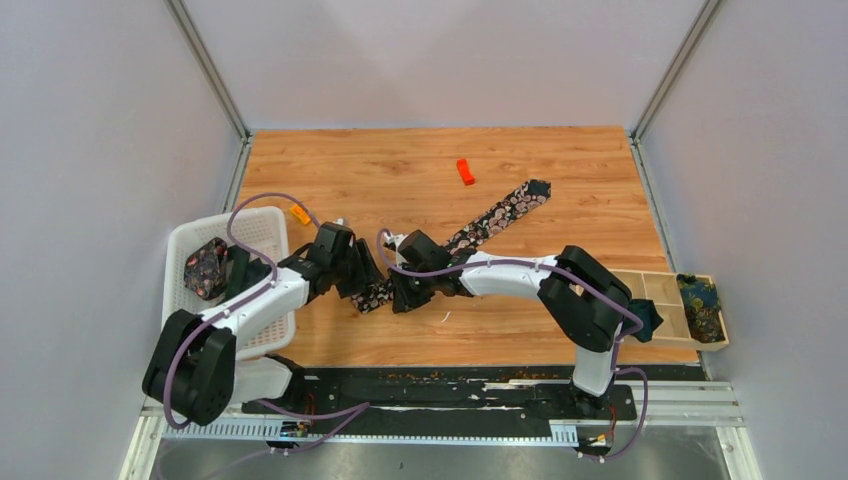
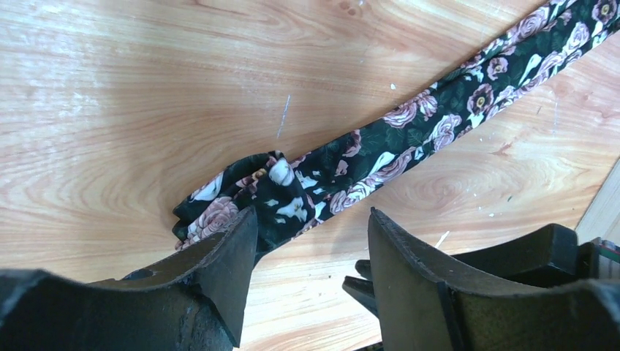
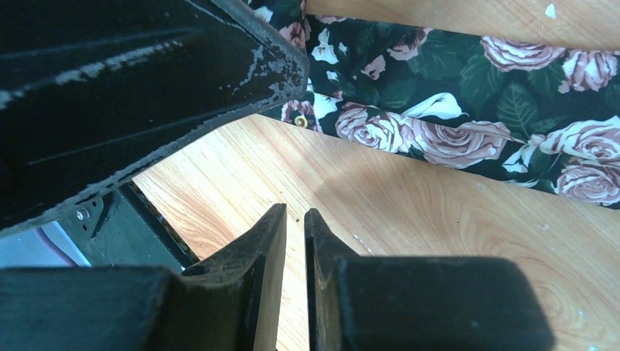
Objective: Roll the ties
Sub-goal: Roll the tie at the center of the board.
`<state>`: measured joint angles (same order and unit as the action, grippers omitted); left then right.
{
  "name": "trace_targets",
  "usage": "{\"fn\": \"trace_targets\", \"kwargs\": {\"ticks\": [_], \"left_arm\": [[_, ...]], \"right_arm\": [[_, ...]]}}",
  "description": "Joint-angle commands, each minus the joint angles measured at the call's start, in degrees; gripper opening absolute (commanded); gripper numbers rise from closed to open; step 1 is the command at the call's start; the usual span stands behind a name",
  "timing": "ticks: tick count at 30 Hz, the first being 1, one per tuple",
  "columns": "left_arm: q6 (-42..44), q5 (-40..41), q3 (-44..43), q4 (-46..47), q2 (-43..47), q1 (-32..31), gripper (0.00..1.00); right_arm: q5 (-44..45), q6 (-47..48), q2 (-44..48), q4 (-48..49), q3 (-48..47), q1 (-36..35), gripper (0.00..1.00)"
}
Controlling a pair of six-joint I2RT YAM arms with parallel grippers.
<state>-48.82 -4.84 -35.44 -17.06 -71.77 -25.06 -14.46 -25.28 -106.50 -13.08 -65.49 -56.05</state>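
A black tie [image 1: 500, 212] with pink-white flowers lies diagonally across the wooden table. Its near end is bunched into a small fold [image 2: 248, 194]. My left gripper [image 2: 311, 216] is open just in front of that fold; its left finger [image 2: 227, 256] overlaps the fold's edge and bare wood shows between the jaws. My right gripper [image 3: 294, 212] hovers over bare wood beside the tie [image 3: 453, 124], all but shut, with only a thin slit and nothing in it. In the top view the two grippers [image 1: 365, 275] [image 1: 405, 295] meet over the tie's near end.
A white basket [image 1: 255, 225] at the left holds a rolled dark floral tie [image 1: 205, 268]. A wooden tray [image 1: 655, 290] at the right edge holds a blue-yellow tie [image 1: 700, 305]. An orange block [image 1: 465, 171] lies at the back, a smaller one [image 1: 299, 213] near the basket.
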Motion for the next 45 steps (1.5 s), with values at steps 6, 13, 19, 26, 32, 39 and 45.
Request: {"fn": "trace_targets", "kwargs": {"ticks": [6,13,19,26,32,39,45], "left_arm": [[6.5,6.2,-5.4,-6.6,6.2,4.1,0.64],[12.0,9.0,-8.5,-10.2,1.4,9.3,0.57],[15.4,9.1,-12.3,-11.3,-7.9,10.3,0.42],[18.6,8.1,-14.2,-12.7,-15.2,10.3,0.33],[19.9,3.2,-12.4,-11.9,-17.9,10.2,0.28],[20.7,-1.8,-8.8,-11.3,-17.6,10.2,0.23],[19.3,-6.3,-6.4,-11.1,-15.8,10.2,0.19]], "right_arm": [[-1.2,-1.8,2.2,4.5,-0.2,-1.1,0.17],[-1.2,-2.4,0.3,6.0,-1.0,-2.8,0.16],[-1.0,-2.4,-3.1,7.7,-2.2,-3.9,0.16],[-0.2,-2.3,-7.5,9.7,-3.6,-4.2,0.15],[1.6,-0.9,-10.1,9.0,-6.5,-4.2,0.14],[3.0,0.4,-12.6,6.8,-10.0,-4.1,0.13],[3.1,0.4,-13.6,6.8,-11.0,-4.2,0.13]]}}
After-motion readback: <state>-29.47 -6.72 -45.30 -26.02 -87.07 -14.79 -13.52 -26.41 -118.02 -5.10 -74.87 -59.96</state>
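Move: The folded end of the tie lies almost under the left hand, about 2 cm to its left, 1 cm ahead and 4 cm below. Counted from the left hand, the orange piece is some 17 cm ahead and 14 cm left, and the white basket's middle is level with it, about 27 cm left. The same folded end is roughly 7 cm left of the right hand, 3 cm ahead and 3 cm below; a white scrap lies about 9 cm right of that hand and 2 cm back. Lift the left gripper clear and arc it about 8 cm left and 4 cm forward, closing its fingers most of the way as it sinks beside the tie's folded end, then slide it low to the right and slightly back against the fold's left edge. Bring the nearly shut right gripper about 7 cm left, dipping back and down first, then forward to the fold's near edge. ##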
